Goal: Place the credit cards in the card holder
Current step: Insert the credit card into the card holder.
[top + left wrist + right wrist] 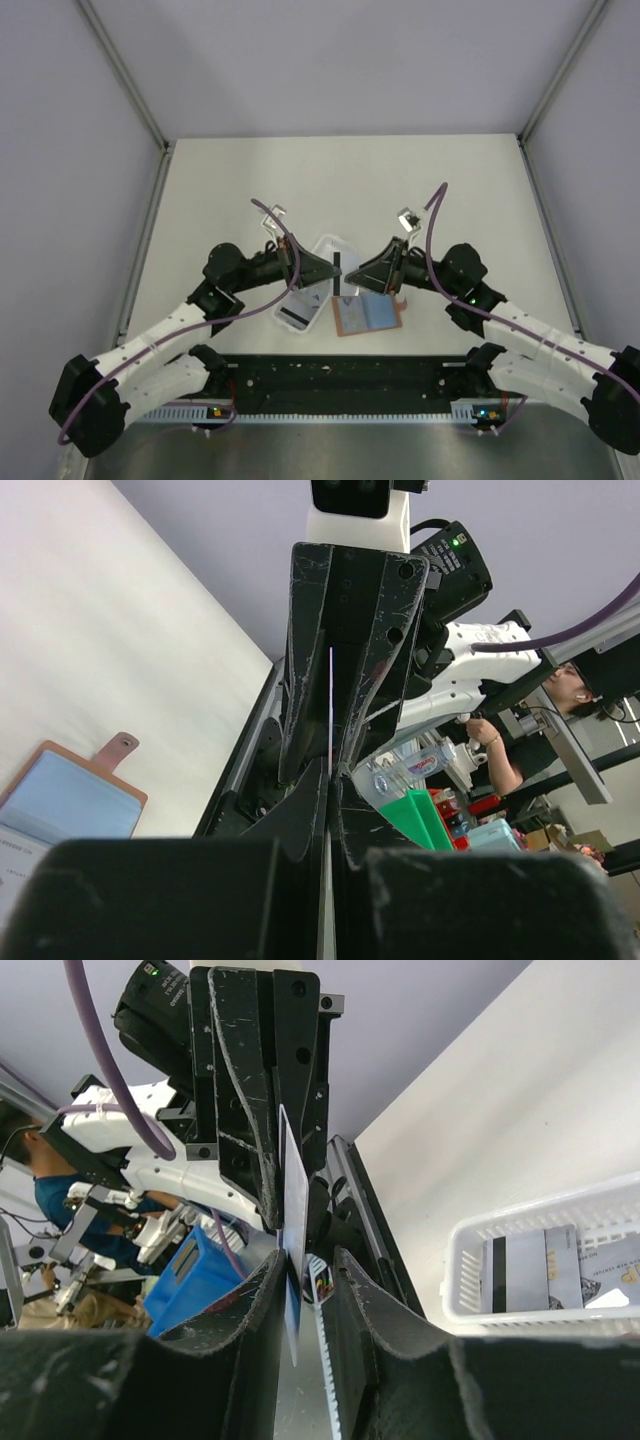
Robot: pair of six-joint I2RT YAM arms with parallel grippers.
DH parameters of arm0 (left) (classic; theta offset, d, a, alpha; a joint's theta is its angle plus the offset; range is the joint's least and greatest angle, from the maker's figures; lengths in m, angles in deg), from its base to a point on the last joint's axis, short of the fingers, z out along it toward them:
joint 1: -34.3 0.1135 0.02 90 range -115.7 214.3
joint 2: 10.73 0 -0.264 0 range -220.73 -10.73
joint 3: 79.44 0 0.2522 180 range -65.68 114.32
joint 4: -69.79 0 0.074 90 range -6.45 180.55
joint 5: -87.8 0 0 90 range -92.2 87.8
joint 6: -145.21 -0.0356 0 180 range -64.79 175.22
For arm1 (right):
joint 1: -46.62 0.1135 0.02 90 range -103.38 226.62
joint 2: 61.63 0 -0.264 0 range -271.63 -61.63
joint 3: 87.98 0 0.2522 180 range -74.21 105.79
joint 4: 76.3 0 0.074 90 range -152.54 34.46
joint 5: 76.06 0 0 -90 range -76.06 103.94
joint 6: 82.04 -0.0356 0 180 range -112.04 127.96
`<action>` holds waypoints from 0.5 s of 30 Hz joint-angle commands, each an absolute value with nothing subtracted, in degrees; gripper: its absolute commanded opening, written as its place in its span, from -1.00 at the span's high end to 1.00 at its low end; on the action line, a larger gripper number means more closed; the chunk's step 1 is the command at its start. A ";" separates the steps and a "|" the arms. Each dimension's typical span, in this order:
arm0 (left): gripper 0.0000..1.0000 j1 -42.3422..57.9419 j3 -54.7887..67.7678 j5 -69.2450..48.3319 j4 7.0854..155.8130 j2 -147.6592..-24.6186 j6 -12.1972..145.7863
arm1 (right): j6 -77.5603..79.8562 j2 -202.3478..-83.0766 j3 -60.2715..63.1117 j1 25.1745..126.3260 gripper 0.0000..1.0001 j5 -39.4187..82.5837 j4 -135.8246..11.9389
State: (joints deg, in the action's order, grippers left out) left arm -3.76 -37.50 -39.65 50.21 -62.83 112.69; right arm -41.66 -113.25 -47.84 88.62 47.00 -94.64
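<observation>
One credit card (pixel 339 272) is held flat in the air between both grippers, above the tray. My left gripper (pixel 325 270) is shut on it; in the left wrist view the card (pixel 330 705) shows as a thin pale line running out from the left gripper (pixel 330 800). My right gripper (pixel 312 1270) faces it, open, its jaws on either side of the card (pixel 294 1190), which leans on one finger with a gap to the other. The card holder (pixel 365 315) lies open on the table, orange-brown with a pale blue inside (pixel 70 800). More credit cards (pixel 545 1270) lie in the tray.
A white slatted plastic tray (pixel 325 248) sits left of the card holder, under the grippers, with its rim (pixel 470 1260) close to the right gripper. A black rail (pixel 340 375) runs along the near table edge. Grey walls enclose the table.
</observation>
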 commanded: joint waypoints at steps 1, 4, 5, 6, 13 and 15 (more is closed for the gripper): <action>1.00 -4.37 -34.74 -40.52 48.39 -63.47 111.03 | -39.85 -111.64 -45.03 88.90 0.52 46.81 -94.79; 1.00 -4.55 -34.65 -40.60 48.40 -63.99 110.85 | -39.50 -111.29 -45.03 88.90 0.75 46.64 -94.44; 1.00 -4.72 -34.57 -40.52 48.40 -64.08 110.76 | -39.41 -111.20 -44.95 88.90 0.89 46.64 -94.27; 1.00 -4.64 -34.48 -40.52 48.40 -64.17 110.67 | -39.24 -111.03 -44.86 88.90 1.00 46.46 -93.92; 0.51 -4.64 -33.69 -38.76 51.64 -63.03 109.01 | -37.57 -108.66 -43.72 88.90 1.00 44.53 -88.47; 0.32 -4.64 -33.69 -38.15 52.18 -62.15 108.65 | -37.39 -107.60 -43.80 88.90 1.00 44.09 -87.68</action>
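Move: The credit card hangs upright in the air, pinched by my left fingers, its middle about 2 cm to that hand's right. From my right hand the card's middle is about 2 cm to the left and 1 cm forward, already between the parted fingertips. The open card holder lies about 25 cm below, level fore-and-aft with my right hand and 4 cm to its right. The white tray is as low, about 6 cm forward and 8 cm left. I pass the card across in mid-air: my right hand stays nearly in place and shuts its fingers on the card's free side. Only then do my left fingers part, to roughly a quarter open, and let go of it. Meanwhile my left hand sinks about 1 cm and stays around the card's edge without pulling away. ##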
